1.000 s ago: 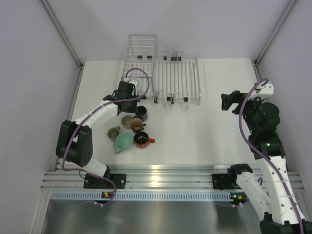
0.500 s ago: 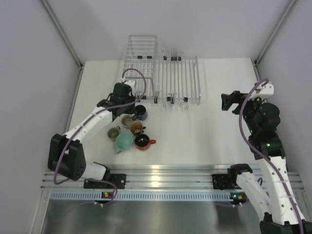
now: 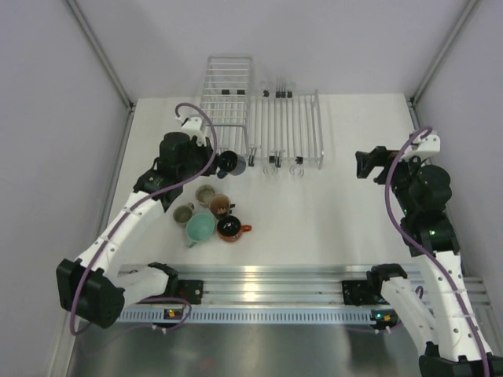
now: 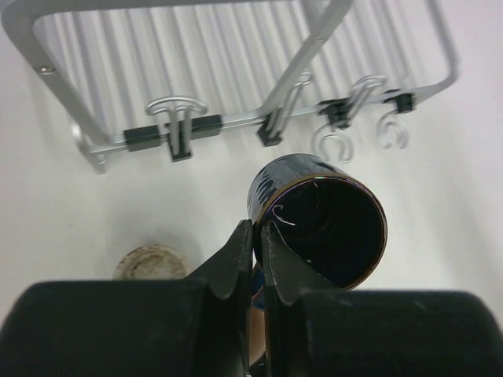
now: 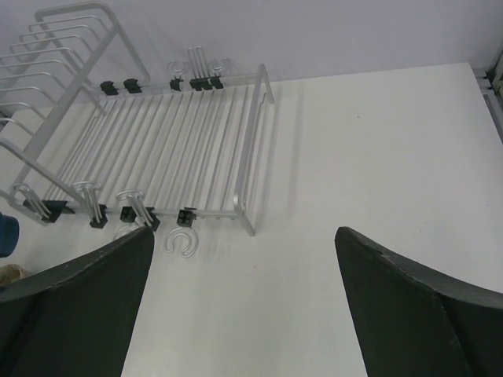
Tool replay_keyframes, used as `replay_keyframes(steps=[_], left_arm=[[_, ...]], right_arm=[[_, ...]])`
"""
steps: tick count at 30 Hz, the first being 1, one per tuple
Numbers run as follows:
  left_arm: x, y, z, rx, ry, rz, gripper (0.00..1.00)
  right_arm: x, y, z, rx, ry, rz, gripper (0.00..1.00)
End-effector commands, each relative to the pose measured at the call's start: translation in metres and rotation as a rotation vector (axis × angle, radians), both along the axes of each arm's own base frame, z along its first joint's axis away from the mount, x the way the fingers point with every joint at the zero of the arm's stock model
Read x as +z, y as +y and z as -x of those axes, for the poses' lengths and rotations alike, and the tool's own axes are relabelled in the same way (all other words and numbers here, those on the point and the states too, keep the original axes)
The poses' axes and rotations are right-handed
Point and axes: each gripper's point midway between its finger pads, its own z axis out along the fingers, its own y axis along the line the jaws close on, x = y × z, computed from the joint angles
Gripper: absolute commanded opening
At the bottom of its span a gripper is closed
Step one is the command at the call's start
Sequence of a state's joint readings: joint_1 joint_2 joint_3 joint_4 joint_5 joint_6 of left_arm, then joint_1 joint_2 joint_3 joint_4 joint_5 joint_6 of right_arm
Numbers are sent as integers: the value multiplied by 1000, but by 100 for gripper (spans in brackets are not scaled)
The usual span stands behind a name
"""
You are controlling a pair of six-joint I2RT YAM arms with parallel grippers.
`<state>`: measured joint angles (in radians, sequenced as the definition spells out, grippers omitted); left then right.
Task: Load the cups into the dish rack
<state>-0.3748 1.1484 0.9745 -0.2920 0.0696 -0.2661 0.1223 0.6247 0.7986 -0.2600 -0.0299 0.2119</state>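
My left gripper (image 3: 218,162) is shut on the rim of the dark blue cup (image 3: 230,162), holding it off the table just in front of the dish rack (image 3: 318,129). In the left wrist view the fingers (image 4: 236,255) pinch the cup's wall (image 4: 318,220), its mouth facing the camera, below the rack's rim (image 4: 445,43). The other cups stand grouped on the table: beige (image 3: 206,194), brown (image 3: 220,206), olive-grey (image 3: 183,214), mint-teal (image 3: 200,228) and orange-red (image 3: 229,227). My right gripper (image 3: 369,163) hangs open and empty right of the rack (image 5: 189,133).
A taller box-shaped wire basket (image 3: 228,86) stands against the rack's left side. Wire hooks (image 3: 284,166) stick out from the rack's near edge on black clips. Grey walls enclose the table at the back and both sides.
The left arm has raised the dark blue cup away from the group of cups and carried it back toward the rack's near left corner. The right arm has not moved.
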Motion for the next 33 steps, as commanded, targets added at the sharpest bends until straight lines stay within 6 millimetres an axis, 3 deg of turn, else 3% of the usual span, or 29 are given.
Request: replay_keyframes(steps=[1,2,9,10,11,12,13,14,15,16,22,27,33], left_arm=[[93,-32,11,-116,-202,269,0],[111,-41,21,-178,-246,326,0],[160,-64,74,-383,-309,597,0],[165,-65,80,-396,-297,641,0],[172,-66,87,-421,-314,673,0],[167,-70,93,-458,-296,701,0],[182,-73,100,-498,-313,782,0],[187,-76,103,-529,-309,823,0],[199,-79,117,-608,-310,903,0],[198,-83,114,-627,-282,938,0],[219,-82,120,-686,-281,1100,0],[230,-77,126,-724,-304,1191,0],[228,-83,122,-735,-291,1200,0]], right_arm=[[12,13,0,68,-36,-7,99],[13,16,-1,84,-41,-7,99],[24,54,9,297,-93,-69,99],[27,67,17,384,-107,-88,99],[44,75,24,437,-183,-104,99],[45,84,30,490,-190,-166,99],[54,96,44,587,-226,-191,99],[76,101,53,639,-328,-208,99],[74,110,63,706,-309,-281,99],[93,113,73,752,-400,-291,99],[123,126,107,949,-501,-437,99],[126,135,120,1069,-508,-550,99],[135,151,122,1127,-532,-572,99]])
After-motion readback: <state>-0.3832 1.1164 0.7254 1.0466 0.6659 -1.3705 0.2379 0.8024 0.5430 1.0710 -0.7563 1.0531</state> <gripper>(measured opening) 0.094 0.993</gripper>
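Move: The left hand already pinches the blue mug by its rim, the mug's middle some 5 cm right, 2 ahead and 2 below. The open right gripper waits about 46 cm to its right, 5 back and 8 higher. The dish rack's middle lies about 25 cm ahead, 13 right, 16 below; the brown cup 4 back, 1 left, 18 below. From the right hand the blue mug is roughly 41 cm left, 7 ahead, 10 lower. Up by about 20 cm, and back and right by roughly half that each, the left hand lifts the blue mug while rolling left side down and turning clockwise, so the mug's base swings round to face the right gripper. The right hand sweeps left, up and back towards the mug, turning counter-clockwise some 60 degrees, fingers wide open and still clear of it. ##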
